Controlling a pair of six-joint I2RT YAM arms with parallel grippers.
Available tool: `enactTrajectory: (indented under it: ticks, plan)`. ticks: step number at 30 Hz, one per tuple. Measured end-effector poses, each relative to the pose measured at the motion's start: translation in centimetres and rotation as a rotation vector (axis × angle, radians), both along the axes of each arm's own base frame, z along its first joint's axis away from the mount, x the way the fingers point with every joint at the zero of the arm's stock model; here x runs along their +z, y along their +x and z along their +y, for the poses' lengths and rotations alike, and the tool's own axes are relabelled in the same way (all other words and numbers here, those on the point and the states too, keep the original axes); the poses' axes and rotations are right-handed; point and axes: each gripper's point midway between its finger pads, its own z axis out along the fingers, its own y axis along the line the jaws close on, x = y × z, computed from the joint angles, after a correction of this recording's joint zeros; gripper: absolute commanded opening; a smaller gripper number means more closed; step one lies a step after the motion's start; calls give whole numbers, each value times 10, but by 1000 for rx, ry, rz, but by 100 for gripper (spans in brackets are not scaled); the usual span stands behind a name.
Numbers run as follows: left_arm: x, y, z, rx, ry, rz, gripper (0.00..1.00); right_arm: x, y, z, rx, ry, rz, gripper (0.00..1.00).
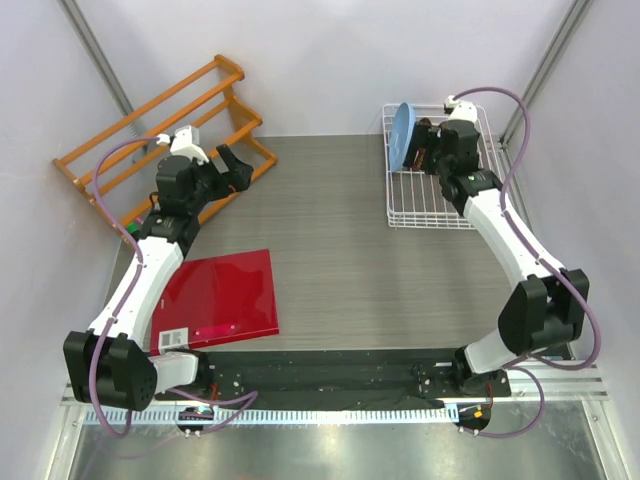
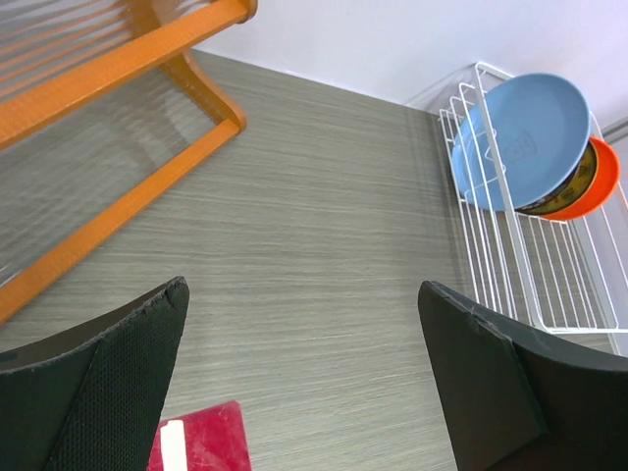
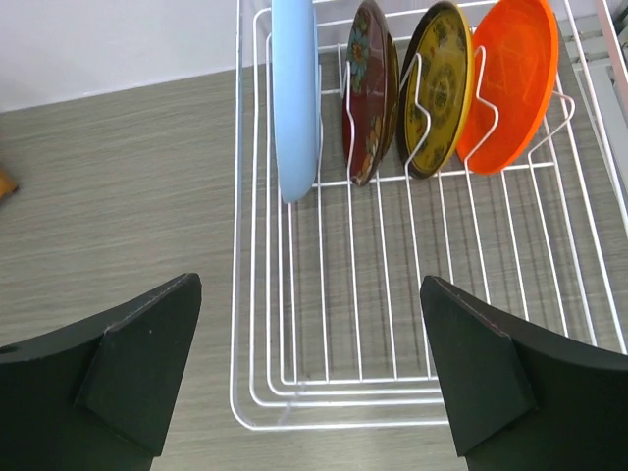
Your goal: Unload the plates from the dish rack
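Observation:
The white wire dish rack (image 1: 431, 225) stands at the back right of the table. Four plates stand upright in its dividers: light blue (image 3: 294, 98), dark red floral (image 3: 365, 88), yellow dark-patterned (image 3: 440, 88) and plain orange (image 3: 510, 83). My right gripper (image 3: 309, 287) is open and empty, hovering over the rack's near part, short of the plates; it also shows in the top view (image 1: 430, 150). My left gripper (image 1: 232, 165) is open and empty at the back left, far from the rack. In the left wrist view the blue plate (image 2: 525, 137) hides most of the others.
An orange wooden slatted rack (image 1: 150, 120) stands at the back left, close behind the left gripper. A flat red square board (image 1: 225, 295) lies near the front left. Grey walls enclose the table on three sides.

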Motion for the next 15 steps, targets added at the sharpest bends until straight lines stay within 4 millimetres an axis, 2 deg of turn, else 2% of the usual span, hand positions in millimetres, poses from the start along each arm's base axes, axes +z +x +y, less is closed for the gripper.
enactTrajectory:
  ticks: [5,8,13,15]
  plan:
    - [2,3,-5,-30,-14,-11,99,14,23,3,-4,3,-20,100]
    - [-2,8,-12,-69,-31,8,100,13,35,1,-14,2,-19,100]
    - [-20,21,-24,-128,-54,56,100,10,89,-1,-36,-15,-16,100]
    - [-29,23,-25,-135,-52,78,99,-1,98,-1,-35,-27,6,100]
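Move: The blue plate stands on edge in the rack about 21 cm ahead of the right hand, in line with it sideways, its middle some 15 cm lower. The brown plate is 6 cm to the right of the blue one, the yellow plate about 11 cm and the orange plate 16 cm to its right, all about level with it in reach and slightly lower. From the left hand the blue plate is some 26 cm ahead, 40 cm right and 17 cm below. Forward and almost level, speeding up, the right hand travels about 10 cm over the rack towards the standing blue plate, its slight early rise lost again by the end; the fingers stay wide open, still pointing ahead and a little down. The open left hand eases down, forward and to the right over the bare table, about 4 cm in all, swinging a little clockwise. ##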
